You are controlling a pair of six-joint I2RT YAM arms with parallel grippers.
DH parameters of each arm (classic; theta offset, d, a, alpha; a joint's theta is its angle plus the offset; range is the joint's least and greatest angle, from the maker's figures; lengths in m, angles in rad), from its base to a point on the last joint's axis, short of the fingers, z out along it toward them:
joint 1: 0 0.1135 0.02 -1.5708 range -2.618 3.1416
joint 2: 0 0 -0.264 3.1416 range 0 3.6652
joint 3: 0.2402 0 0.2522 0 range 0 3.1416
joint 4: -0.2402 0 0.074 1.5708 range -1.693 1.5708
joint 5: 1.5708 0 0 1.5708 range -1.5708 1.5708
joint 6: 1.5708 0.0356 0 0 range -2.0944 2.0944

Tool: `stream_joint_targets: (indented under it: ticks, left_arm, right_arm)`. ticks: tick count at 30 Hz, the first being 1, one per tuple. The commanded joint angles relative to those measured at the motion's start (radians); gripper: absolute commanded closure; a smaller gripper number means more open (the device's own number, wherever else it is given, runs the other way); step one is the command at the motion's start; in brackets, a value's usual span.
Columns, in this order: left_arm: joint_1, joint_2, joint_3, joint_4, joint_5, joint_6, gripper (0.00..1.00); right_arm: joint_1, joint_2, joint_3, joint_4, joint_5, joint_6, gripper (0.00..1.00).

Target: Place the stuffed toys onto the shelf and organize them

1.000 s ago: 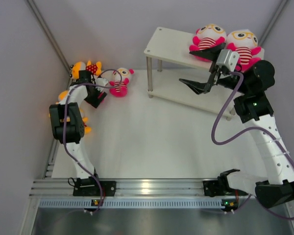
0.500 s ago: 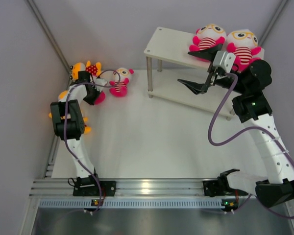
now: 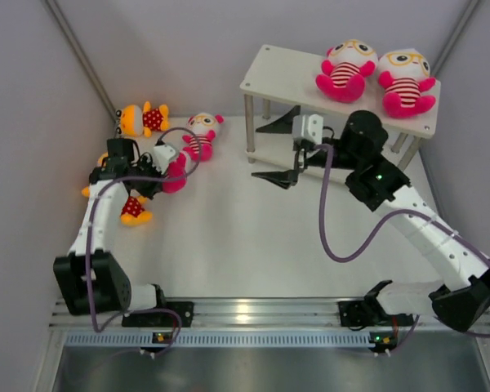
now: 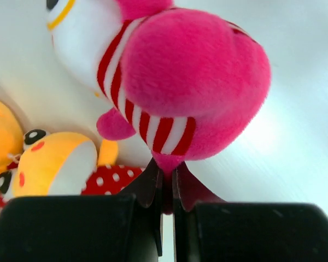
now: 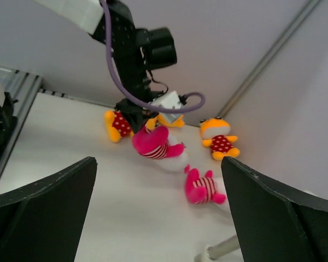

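Note:
My left gripper (image 3: 162,162) is shut on a pink striped stuffed toy (image 3: 176,171) by a small pink limb and holds it above the table at the left. In the left wrist view that toy (image 4: 191,82) fills the frame just past the closed jaws (image 4: 168,180). A second pink toy (image 3: 201,135) lies beyond it, and orange dotted toys lie at the far left (image 3: 143,119) and under the left arm (image 3: 133,209). Two pink toys (image 3: 344,71) (image 3: 405,80) sit on the shelf's top board (image 3: 282,69). My right gripper (image 3: 276,152) hangs open and empty in front of the shelf, facing the left toys.
Grey walls close in the table on the left, back and right. The shelf's metal legs (image 3: 249,124) stand just behind the right gripper. In the right wrist view the held pink toy (image 5: 153,143), the lying pink toy (image 5: 205,186) and two orange toys (image 5: 221,139) (image 5: 117,124) show between the wide fingers (image 5: 44,213).
The left gripper closed on a pink toy and drew it toward the near side, off the table. The right arm swung left from the shelf's top to its front.

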Motion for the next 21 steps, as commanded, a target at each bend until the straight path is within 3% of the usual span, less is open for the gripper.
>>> stream_joint_targets:
  ticks: [1, 3, 6, 9, 11, 17, 21]
  left_arm:
    - [-0.014, -0.232, -0.094, -0.162, 0.149, 0.118, 1.0]
    - [-0.021, -0.327, -0.092, -0.297, 0.189, 0.152, 1.0]
    - [-0.028, -0.375, -0.065, -0.433, 0.252, 0.173, 1.0]
    - [-0.041, -0.425, -0.077, -0.452, 0.249, 0.173, 1.0]
    - [-0.044, -0.447, -0.08, -0.454, 0.232, 0.169, 1.0]
    - [-0.044, -0.467, -0.059, -0.462, 0.26, 0.156, 1.0]
    - [-0.044, -0.467, -0.05, -0.465, 0.283, 0.15, 1.0]
  right_arm:
    - [0.12, 0.074, -0.025, -0.001, 0.045, -0.012, 0.04]
    - [0.17, 0.143, -0.007, 0.014, 0.056, 0.019, 0.05]
    - [0.183, 0.279, 0.053, 0.151, -0.009, 0.296, 0.09]
    - [0.194, 0.45, 0.174, 0.221, -0.094, 0.534, 0.2]
    - [0.207, 0.534, 0.225, 0.25, -0.114, 0.595, 0.26]
    - [0.298, 0.595, 0.213, 0.276, -0.065, 0.598, 0.25]
    - [0.309, 0.631, 0.13, 0.519, -0.074, 0.789, 0.25]
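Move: The pink toy is already in the left fingers by its lower end, its middle about 6 cm ahead and 7 cm right of them, nearly level. The right gripper waits some 36 cm right, 2 cm back and 26 cm above the left hand. The dotted yellow toy lies about 8 cm left and 11 cm below, the rear pink toy 23 cm ahead and 17 cm right. From the right hand, the held toy is about 29 cm left, 8 cm ahead, 27 cm below. Left draws the pinched toy back 14 cm; open right reaches some 18 cm left, sinking 15, towards it. ##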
